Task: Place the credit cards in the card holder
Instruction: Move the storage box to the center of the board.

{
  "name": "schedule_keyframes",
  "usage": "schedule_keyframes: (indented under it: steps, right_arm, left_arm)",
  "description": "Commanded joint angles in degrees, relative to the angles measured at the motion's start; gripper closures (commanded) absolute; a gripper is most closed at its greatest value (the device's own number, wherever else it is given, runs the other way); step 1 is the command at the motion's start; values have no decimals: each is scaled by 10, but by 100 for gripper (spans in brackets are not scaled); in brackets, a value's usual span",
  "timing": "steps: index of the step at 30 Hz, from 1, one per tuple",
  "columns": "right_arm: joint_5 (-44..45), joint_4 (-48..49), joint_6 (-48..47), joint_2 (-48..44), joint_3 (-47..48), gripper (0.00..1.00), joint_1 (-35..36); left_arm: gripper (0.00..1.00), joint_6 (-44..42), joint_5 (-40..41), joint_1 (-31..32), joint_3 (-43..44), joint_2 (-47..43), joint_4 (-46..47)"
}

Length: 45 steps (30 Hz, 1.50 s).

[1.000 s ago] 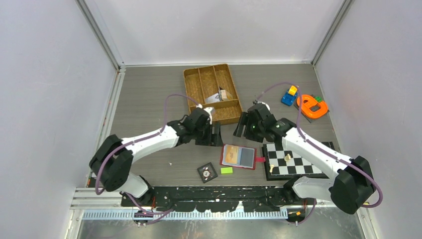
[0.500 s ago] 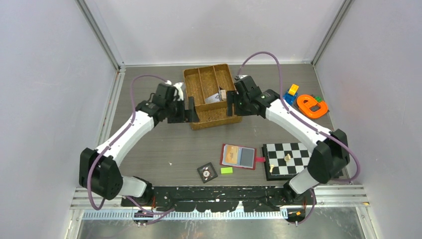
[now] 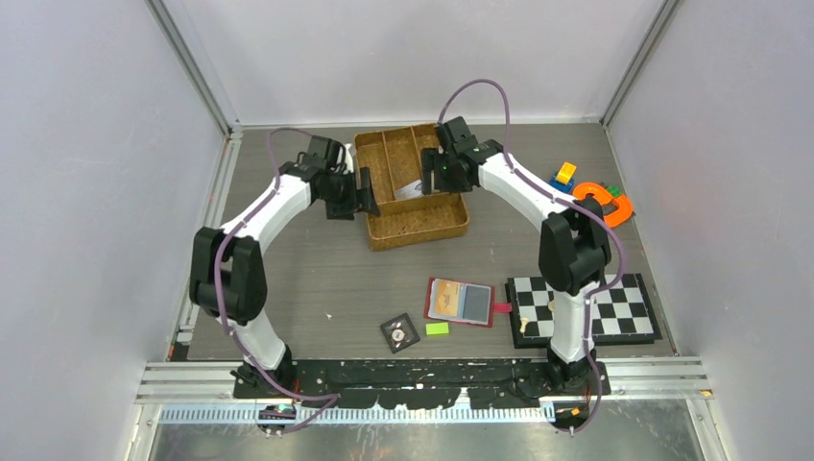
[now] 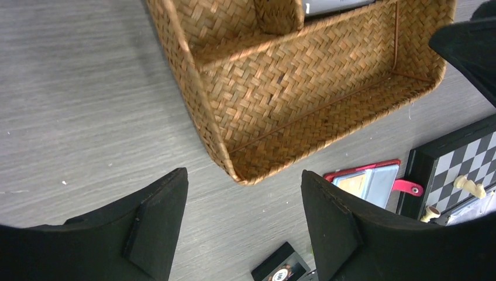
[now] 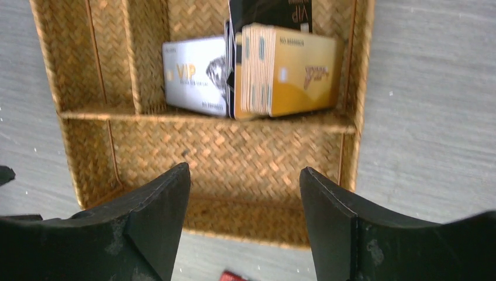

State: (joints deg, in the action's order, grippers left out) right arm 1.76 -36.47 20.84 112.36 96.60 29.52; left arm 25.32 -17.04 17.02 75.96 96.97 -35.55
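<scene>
The card holder (image 3: 462,303), a red wallet, lies open on the table near the front. In it show a tan-orange credit card (image 3: 444,301) and a grey one (image 3: 476,303). More credit cards stand in the woven tray (image 5: 234,146): a silver one (image 5: 196,73), a gold stack (image 5: 289,70) and a black one (image 5: 269,12). My left gripper (image 3: 355,200) hangs open by the tray's left side, nothing between its fingers. Also open and empty, my right gripper (image 5: 243,216) hovers over the tray's back right compartment. The left wrist view shows the tray's corner (image 4: 234,170) and the wallet (image 4: 368,178).
A chessboard (image 3: 581,307) with small pieces lies right of the wallet. A black tile with a dial (image 3: 398,332) and a green block (image 3: 437,328) sit to the wallet's left. A blue toy (image 3: 560,181) and an orange toy (image 3: 603,204) lie at the far right.
Both arms have swung away from the wallet toward the back, and now flank the woven tray. The wallet and its cards have not moved.
</scene>
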Motion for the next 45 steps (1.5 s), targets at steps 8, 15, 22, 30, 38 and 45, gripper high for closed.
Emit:
schedule_keyframes:
  steps: [8, 15, 22, 30, 38, 45]
  right_arm:
    - [47, 5, -4, 133, 153, 26, -2]
    - [9, -13, 14, 177, 204, 26, 9]
    - [26, -6, 17, 163, 208, 27, 29]
    - [42, -9, 18, 149, 209, 31, 32]
    - [44, 9, 26, 130, 193, 44, 33]
    - [45, 21, 32, 118, 180, 53, 33]
  left_arm:
    - [40, -56, 16, -9, 99, 78, -57]
    - [46, -54, -4, -9, 91, 93, -45]
    - [48, -49, -20, -9, 90, 96, -40]
    - [50, -48, -25, -9, 90, 91, -40]
    - [51, -48, -28, -9, 89, 89, -42]
    - [52, -48, -29, -9, 89, 88, -41]
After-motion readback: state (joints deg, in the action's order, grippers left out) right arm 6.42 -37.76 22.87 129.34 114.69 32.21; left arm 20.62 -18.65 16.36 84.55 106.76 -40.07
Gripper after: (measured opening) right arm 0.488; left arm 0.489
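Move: The storage box's middle lies about 5 cm ahead and 4 cm left of the right hand, some 8 cm lower; the card stack in the box is about 5 cm ahead, 1 cm left and 6 cm below that hand. The open card holder lies some 20 cm back and 6 cm right of the right hand. From the left hand the box's middle is about 13 cm ahead, 8 cm right and 8 cm lower, with its near-left corner about 2 cm back, 5 cm below. The storage box is nudged left: the right hand reaches about 6 cm forward and sinks nearly 5 cm onto the cards just beyond the divider, drifting left, then shifts another 2 cm left and slightly back, its fingers bearing on the cards or box and narrowing late. The left hand eases 2 cm forward and some 2.5 cm down over the near-left corner, fingers partly closing, then stays. ##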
